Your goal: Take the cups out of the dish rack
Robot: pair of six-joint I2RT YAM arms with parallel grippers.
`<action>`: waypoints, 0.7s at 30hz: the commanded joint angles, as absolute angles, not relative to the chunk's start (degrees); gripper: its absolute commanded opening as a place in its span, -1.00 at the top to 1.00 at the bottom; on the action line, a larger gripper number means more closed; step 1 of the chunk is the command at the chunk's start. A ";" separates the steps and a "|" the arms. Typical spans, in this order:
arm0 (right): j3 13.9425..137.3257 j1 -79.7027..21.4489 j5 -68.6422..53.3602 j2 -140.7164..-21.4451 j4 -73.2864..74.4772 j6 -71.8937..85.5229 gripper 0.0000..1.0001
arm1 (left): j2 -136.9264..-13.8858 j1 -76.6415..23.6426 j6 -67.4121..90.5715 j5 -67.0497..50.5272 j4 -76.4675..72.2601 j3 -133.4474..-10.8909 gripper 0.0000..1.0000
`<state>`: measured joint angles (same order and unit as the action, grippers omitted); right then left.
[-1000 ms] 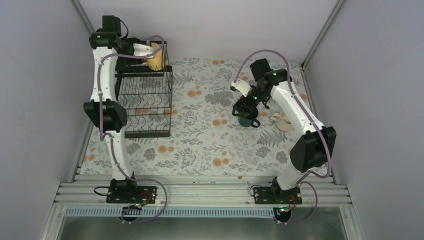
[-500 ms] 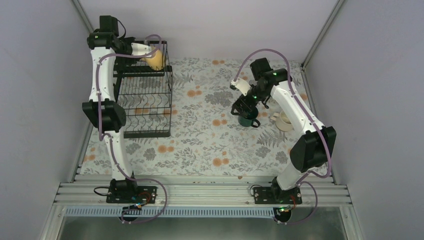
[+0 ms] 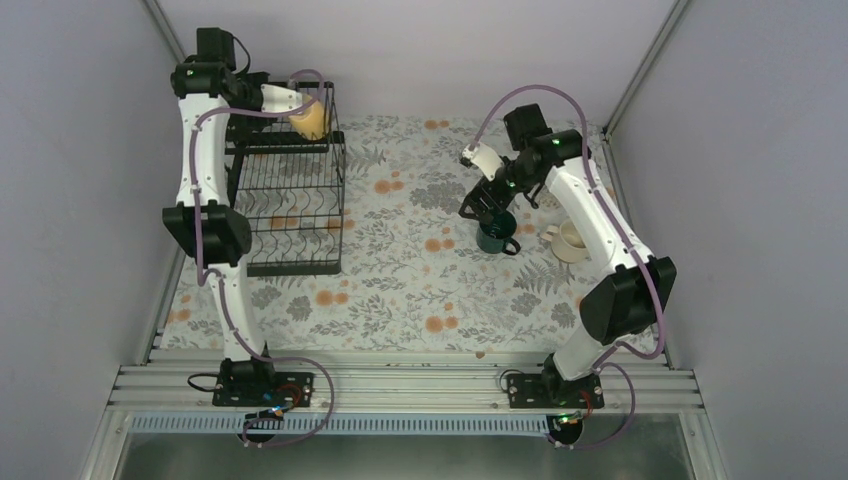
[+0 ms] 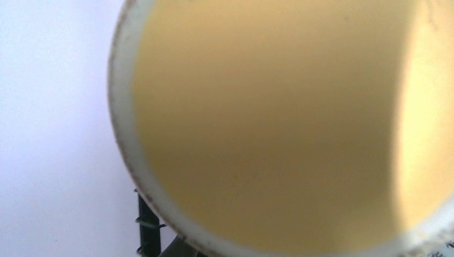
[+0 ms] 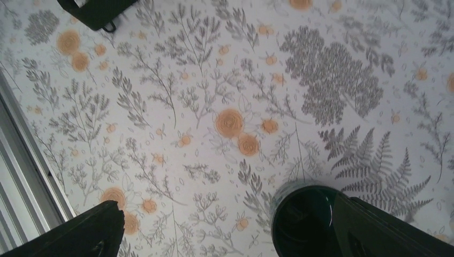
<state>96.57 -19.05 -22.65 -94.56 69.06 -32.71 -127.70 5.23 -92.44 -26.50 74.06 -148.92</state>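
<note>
My left gripper (image 3: 298,105) is shut on the pale yellow tumbler (image 3: 314,121) and holds it over the small upper shelf of the black wire dish rack (image 3: 290,215). In the left wrist view the tumbler (image 4: 278,123) fills the frame and hides the fingers. My right gripper (image 3: 478,205) is open and empty, just above and left of the dark green mug (image 3: 495,238), which stands upright on the cloth. The mug (image 5: 302,225) shows beside the right finger (image 5: 385,230). The cream mug (image 3: 568,241) stands to its right. The black mug and the cup with orange inside are not visible.
The floral tablecloth (image 3: 400,280) covers the table between grey side walls. The lower tier of the rack looks bare. A rack post (image 4: 149,230) shows under the tumbler. A dark corner (image 5: 96,10) sits at the top left of the right wrist view.
My right gripper has lifted up and back off the dark green mug, which stays on the cloth. My left gripper has shifted the tumbler slightly at the rack's upper shelf.
</note>
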 commanded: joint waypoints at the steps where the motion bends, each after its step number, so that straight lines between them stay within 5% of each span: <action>1: 100.79 -18.98 -28.09 -94.12 68.55 -31.97 -1.00 | -117.57 4.48 -90.45 -35.13 72.64 -149.37 0.95; 12: 112.87 -19.01 -35.18 -97.30 68.57 -31.78 -1.00 | -101.16 2.61 -75.77 -46.13 55.97 -140.40 0.95; 17: 114.25 -18.03 -49.74 -96.52 64.32 -32.02 -1.00 | -97.10 1.87 -58.98 -60.21 48.24 -135.60 0.95; 21: 119.10 -17.31 -64.23 -97.49 65.29 -32.73 -1.00 | -90.92 -1.01 -43.59 -66.71 30.20 -119.20 0.95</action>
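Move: My left hand already grips the yellow cup at the rack's upper tier. My open right gripper, which it is headed for, is about 38 cm to the right, 20 cm back and 5 cm lower; the black mug sits roughly 13 cm left of my left hand, level with it fore and aft, 4 cm lower. From my right hand the yellow cup is some 20 cm ahead, 34 cm left and 2 cm up; the green mug stands 6 cm right, 3 cm back, 17 cm below. I keep my left fingers pinched on the yellow cup and hoist it some 25 cm out of the upper tier while drawing it back about 16 cm and right towards my other gripper, swinging the fingers up and round to the right. My right hand, still wide open, climbs about 13 cm clear of the green mug and edges left to meet the cup, its fingers levelling leftward. ##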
